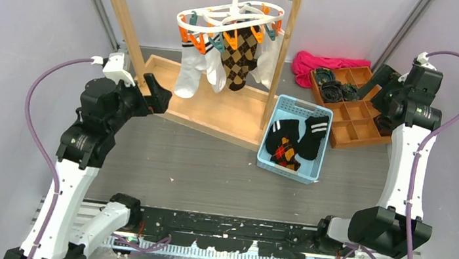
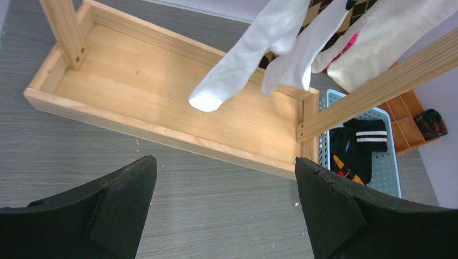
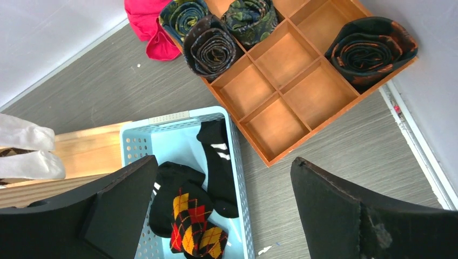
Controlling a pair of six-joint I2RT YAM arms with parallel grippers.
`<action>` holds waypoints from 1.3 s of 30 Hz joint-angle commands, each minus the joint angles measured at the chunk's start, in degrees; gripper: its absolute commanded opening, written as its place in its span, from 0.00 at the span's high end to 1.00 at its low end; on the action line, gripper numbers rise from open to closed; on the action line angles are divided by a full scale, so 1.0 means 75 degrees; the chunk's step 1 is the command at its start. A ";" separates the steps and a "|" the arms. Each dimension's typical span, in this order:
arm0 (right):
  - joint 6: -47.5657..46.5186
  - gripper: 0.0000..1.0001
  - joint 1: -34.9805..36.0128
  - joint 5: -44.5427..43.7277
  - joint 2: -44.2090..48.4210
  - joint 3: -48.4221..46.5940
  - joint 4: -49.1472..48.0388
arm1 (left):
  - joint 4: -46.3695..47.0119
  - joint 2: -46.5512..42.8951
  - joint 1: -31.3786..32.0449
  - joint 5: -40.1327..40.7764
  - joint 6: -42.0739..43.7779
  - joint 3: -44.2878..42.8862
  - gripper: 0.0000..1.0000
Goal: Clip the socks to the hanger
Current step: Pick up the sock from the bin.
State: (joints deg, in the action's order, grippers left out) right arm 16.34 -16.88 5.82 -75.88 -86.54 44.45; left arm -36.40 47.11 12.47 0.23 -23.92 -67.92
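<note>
Two black socks with white cuff stripes lie in a light blue basket: one on its right side, one on its left. They also show in the right wrist view, one lying lengthwise and one beside it. The white hanger with orange and teal clips hangs from the rack's top bar and holds white socks and an argyle sock. My left gripper is open and empty above the table, in front of the rack base. My right gripper is open and empty, high over the wooden organizer.
An argyle sock lies on the black socks in the basket. The tall wooden rack stands on a tray base, and its post stands beside the basket. A wooden compartment organizer with rolled ties and a pink cloth lie at the far right.
</note>
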 commanded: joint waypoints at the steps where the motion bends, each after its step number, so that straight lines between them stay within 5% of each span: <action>1: -0.0064 0.00 0.0049 -0.0418 0.0195 -0.0455 0.0070 | -0.0089 0.0210 0.0064 -0.0492 -0.0292 -0.0261 0.00; 9: -0.0444 0.00 0.0064 0.0511 0.0318 -0.0307 -0.0289 | 0.0400 0.0265 0.0078 -0.1310 -0.0865 0.0218 0.00; 20: -0.4150 0.00 0.0508 0.5971 0.0681 0.0982 -0.0028 | 0.2560 0.0332 0.0084 -0.2257 -0.2156 0.2571 0.00; 25: -0.4387 0.00 0.0585 0.6167 -0.0053 0.1011 0.0324 | 0.4209 0.0288 0.0084 -0.2058 -0.2555 0.3912 0.00; 31: -0.4590 0.01 0.1674 0.4660 -0.0859 0.0587 0.1186 | 0.4991 0.0547 0.0084 -0.2095 -0.2984 0.4394 0.00; 39: -0.2463 0.35 0.2218 0.3299 -0.1433 0.1221 0.0008 | 0.5749 0.1104 0.0084 -0.2383 -0.3286 0.4353 0.04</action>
State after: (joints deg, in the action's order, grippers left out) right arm -10.52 -2.22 38.13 -85.71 -78.98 49.89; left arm -0.75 53.82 12.91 -15.62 -46.65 -34.79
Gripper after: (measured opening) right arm 0.718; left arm 0.975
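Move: Below and to the left of the right hand, in the blue bin, the red-yellow argyle sock lies about 18 cm left, 3 cm back and 26 cm down. The left black sock is 6 cm farther out than the argyle sock and 3 cm to its left; the right black sock is 7 cm beyond and 8 cm to the right of it. The sock tray stands some 15 cm ahead of the right hand and 4 cm right. From the left hand the argyle sock is roughly 40 cm right, 6 cm ahead. Swinging left from beside the sock tray to over the bin, the right hand travels about 17 cm, then also sinks some 10 cm towards the argyle sock, turning roughly 55 degrees counter-clockwise; its wide-open fingers start to narrow near the end, still above the socks. The open left hand drops about 15 cm and shifts 7 cm right in front of the wooden rack, rolling its left side down. ##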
